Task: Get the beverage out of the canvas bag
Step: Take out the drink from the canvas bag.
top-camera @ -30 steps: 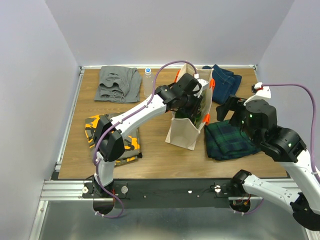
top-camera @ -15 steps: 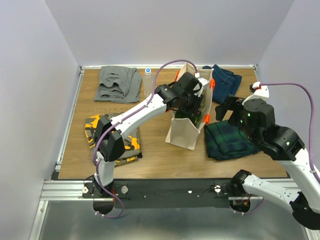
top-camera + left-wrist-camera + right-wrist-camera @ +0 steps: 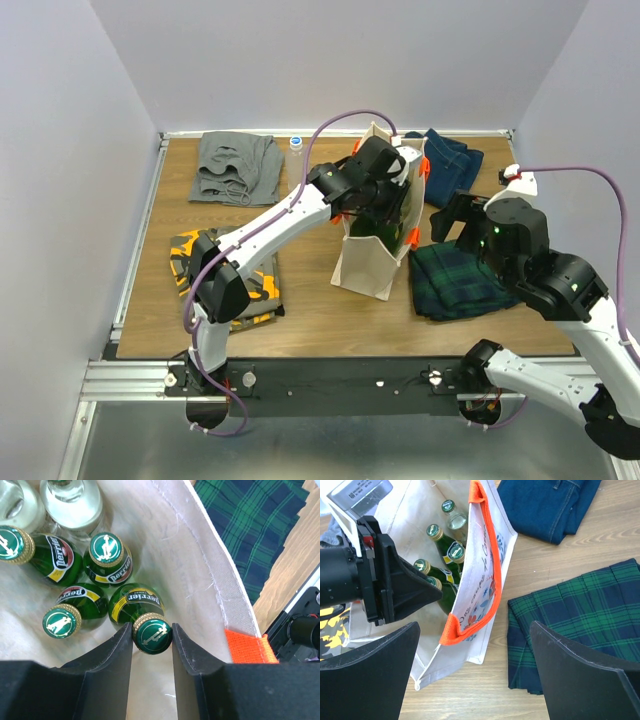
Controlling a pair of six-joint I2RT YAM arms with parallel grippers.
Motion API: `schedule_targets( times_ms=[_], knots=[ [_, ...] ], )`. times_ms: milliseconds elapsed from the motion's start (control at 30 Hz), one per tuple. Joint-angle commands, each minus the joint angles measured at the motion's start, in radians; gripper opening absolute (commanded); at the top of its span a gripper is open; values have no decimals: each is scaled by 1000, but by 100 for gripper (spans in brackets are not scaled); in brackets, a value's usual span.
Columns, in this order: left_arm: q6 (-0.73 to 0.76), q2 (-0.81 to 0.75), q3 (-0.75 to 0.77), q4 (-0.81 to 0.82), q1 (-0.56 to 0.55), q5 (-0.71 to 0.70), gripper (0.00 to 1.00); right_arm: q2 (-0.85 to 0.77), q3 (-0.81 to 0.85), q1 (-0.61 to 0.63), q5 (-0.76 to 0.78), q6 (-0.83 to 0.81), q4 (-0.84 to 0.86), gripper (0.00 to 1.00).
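Observation:
The canvas bag [image 3: 368, 262] stands upright mid-table, cream with orange handles [image 3: 492, 575]. My left gripper [image 3: 152, 630] reaches down into it and is shut on the gold-rimmed green cap of a green Perrier bottle [image 3: 131, 606], the beverage, next to the bag's inner wall [image 3: 190, 555]. Three more green bottles [image 3: 106, 550] and two clear ones [image 3: 65, 492] stand deeper in the bag. My right gripper [image 3: 474, 630] hovers wide open to the right of the bag, above its handle and the table, holding nothing. From above, the left gripper [image 3: 383, 198] has its fingertips hidden inside the bag.
A folded green plaid cloth [image 3: 460, 280] lies right of the bag, jeans [image 3: 450, 165] behind it. A grey garment [image 3: 235, 165] and a clear plastic bottle [image 3: 296, 160] sit at the back left. A black-and-orange garment [image 3: 225, 275] lies front left.
My left wrist has risen a little over the bag mouth, its grip on the cap unchanged. The right arm has shifted only slightly.

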Motion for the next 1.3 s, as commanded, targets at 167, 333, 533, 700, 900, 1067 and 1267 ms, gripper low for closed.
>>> schedule_targets(
  times_ms=[167, 333, 533, 700, 900, 1067, 1267],
  knots=[
    [11, -75, 67, 74, -5, -11, 0, -12, -10, 7, 25, 15, 17, 100],
    [11, -75, 82, 66, -5, -13, 0, -12, -11, 7, 23, 14, 17, 100],
    [12, -50, 153, 8, -5, -13, 0, -16, -15, 5, 27, 15, 18, 100],
    [5, -27, 262, -70, -5, 22, 0, -16, -11, 7, 27, 15, 20, 100],
    [9, -33, 314, -110, -5, 53, 0, -16, -10, 7, 20, 15, 22, 100],
    [9, -44, 316, -121, -5, 62, 0, -21, -7, 7, 19, 20, 25, 100],
    [11, -59, 317, -127, -5, 59, 0, -21, -7, 5, 16, 18, 26, 100]
  ],
)
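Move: The left hand already holds a green bottle by its cap inside the canvas bag, whose middle is about 5 cm ahead, level sideways and some 10 cm below. Two other green bottles stand beneath: one roughly 4 cm ahead and 5 cm left, the other 5 cm ahead and 1 cm right, both about 13 cm down. From the right hand, the canvas bag lies some 12 cm ahead, 12 cm left and 20 cm below. The left hand, still pinching the green bottle's cap, draws it about 7 cm up towards the bag's mouth. ##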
